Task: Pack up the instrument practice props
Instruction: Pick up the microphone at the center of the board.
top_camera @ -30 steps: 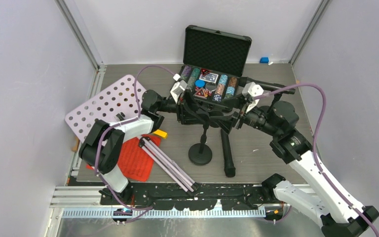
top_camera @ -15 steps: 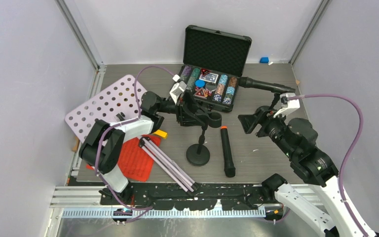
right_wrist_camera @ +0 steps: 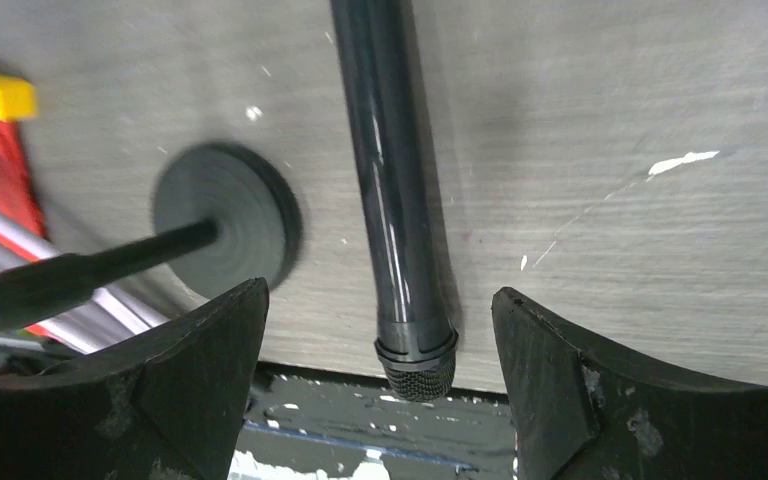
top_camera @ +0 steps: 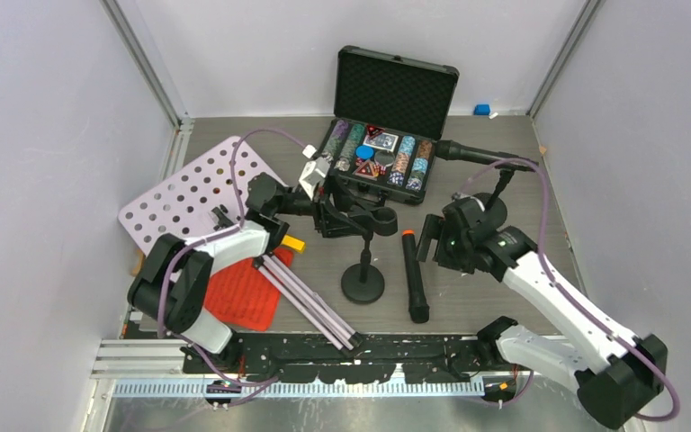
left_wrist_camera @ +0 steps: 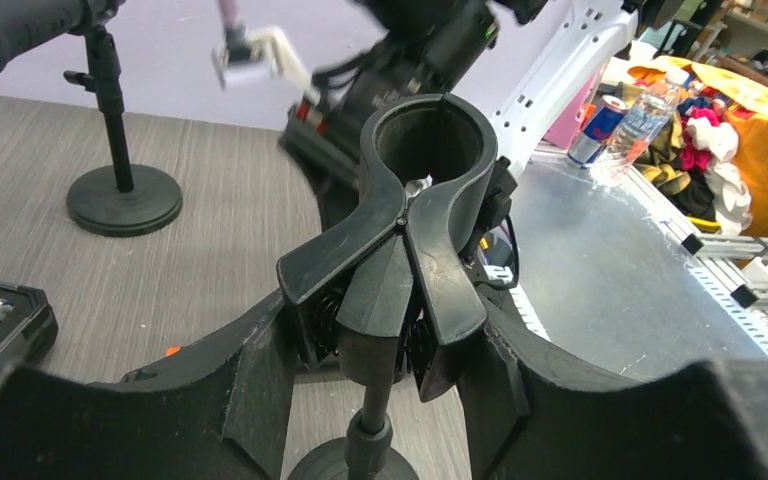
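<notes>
A black microphone (top_camera: 414, 274) lies flat on the table, its mesh head (right_wrist_camera: 417, 375) at the front edge. My right gripper (top_camera: 429, 241) hovers open over it, one finger on each side (right_wrist_camera: 378, 300), touching nothing. My left gripper (top_camera: 346, 216) is shut on the levers of the empty spring clip (left_wrist_camera: 425, 150) atop a round-based pole (top_camera: 363, 283). A second microphone (top_camera: 477, 157) sits on its pole at the back right. The pale pink perforated rack (top_camera: 193, 189) lies at the left, with its silver legs (top_camera: 306, 301) and the red pages (top_camera: 247, 292).
An open black case of poker chips (top_camera: 382, 148) stands at the back centre, just behind the left gripper. A yellow block (top_camera: 293, 243) lies by the rack legs and a blue block (top_camera: 481, 110) in the far corner. Grey walls close in on both sides.
The right gripper left the clip, swung out to the right, then came back down over the microphone lying on the table. The left gripper stayed on the clip.
</notes>
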Robot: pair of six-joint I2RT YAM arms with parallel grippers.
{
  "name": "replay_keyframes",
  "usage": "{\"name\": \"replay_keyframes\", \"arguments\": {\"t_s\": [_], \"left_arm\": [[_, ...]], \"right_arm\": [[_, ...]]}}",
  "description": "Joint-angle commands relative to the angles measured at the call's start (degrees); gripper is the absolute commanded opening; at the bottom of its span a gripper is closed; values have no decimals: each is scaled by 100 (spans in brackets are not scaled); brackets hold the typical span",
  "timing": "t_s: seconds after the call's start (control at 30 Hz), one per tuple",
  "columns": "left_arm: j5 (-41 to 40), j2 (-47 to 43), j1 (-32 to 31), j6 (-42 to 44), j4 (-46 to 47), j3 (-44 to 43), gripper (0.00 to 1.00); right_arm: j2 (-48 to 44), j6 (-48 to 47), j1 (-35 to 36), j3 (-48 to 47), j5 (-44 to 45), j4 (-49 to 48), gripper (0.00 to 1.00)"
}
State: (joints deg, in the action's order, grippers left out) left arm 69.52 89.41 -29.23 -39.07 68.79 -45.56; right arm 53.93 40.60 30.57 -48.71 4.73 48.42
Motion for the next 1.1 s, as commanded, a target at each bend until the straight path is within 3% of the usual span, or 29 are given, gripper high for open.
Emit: {"name": "replay_keyframes", "arguments": {"t_s": [0.0, 0.2, 0.4, 0.77, 0.87, 0.93, 1.0, 1.07], "left_arm": [[-183, -560, 23, 1112, -1308, 131, 2], [-369, -1027, 23, 1901, -2403, 174, 2], [-537, -1334, 23, 2274, -2929, 267, 3], [-1265, -2119, 23, 2933, -3937, 543, 9], [-1434, -2359, 23, 3043, -4071, 652, 17], [-1511, -2471, 23, 3086, -4156, 699, 25], [-1589, -2556, 23, 3098, -4239, 719, 42], [-1605, -2605, 23, 3098, -4258, 738, 51]], "right_arm": [[455, 209, -6, 501, -747, -514, 88], [1202, 189, 8, 887, -940, -1084, 88], [1749, 81, 125, 1096, -999, -1506, 79], [2501, -84, 574, 958, -211, -1720, 42], [2520, -154, 666, 948, -201, -1761, 18], [2446, -185, 685, 957, -235, -1773, 8], [2304, -192, 687, 979, -247, -1773, 3], [2121, -185, 686, 1009, -187, -1749, 0]]}}
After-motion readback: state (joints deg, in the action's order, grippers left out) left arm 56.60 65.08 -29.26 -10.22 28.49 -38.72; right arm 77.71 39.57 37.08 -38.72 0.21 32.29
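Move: The microphone at the board's center lies on the table about 13 cm below the right hand, some 3 cm to its left and 1 cm nearer the base. The round foot of the stand held by the left hand is about 15 cm left of the right hand and 2 cm back; the other stand's foot is roughly 13 cm right and 14 cm ahead. From the left hand, the microphone is about 13 cm right, 2 cm back and 25 cm below. The microphone on the table gets pinched across its barrel near mid-length: the right hand, fingers open, drops about 13 cm to it, easing some 3 cm left and 2 cm back while the wrist tilts to point more steeply down, then shuts both fingers on its sides. Meanwhile the left hand keeps its grip on the empty stand and draws it some 3 cm left, away from the microphone, turning counter-clockwise. ##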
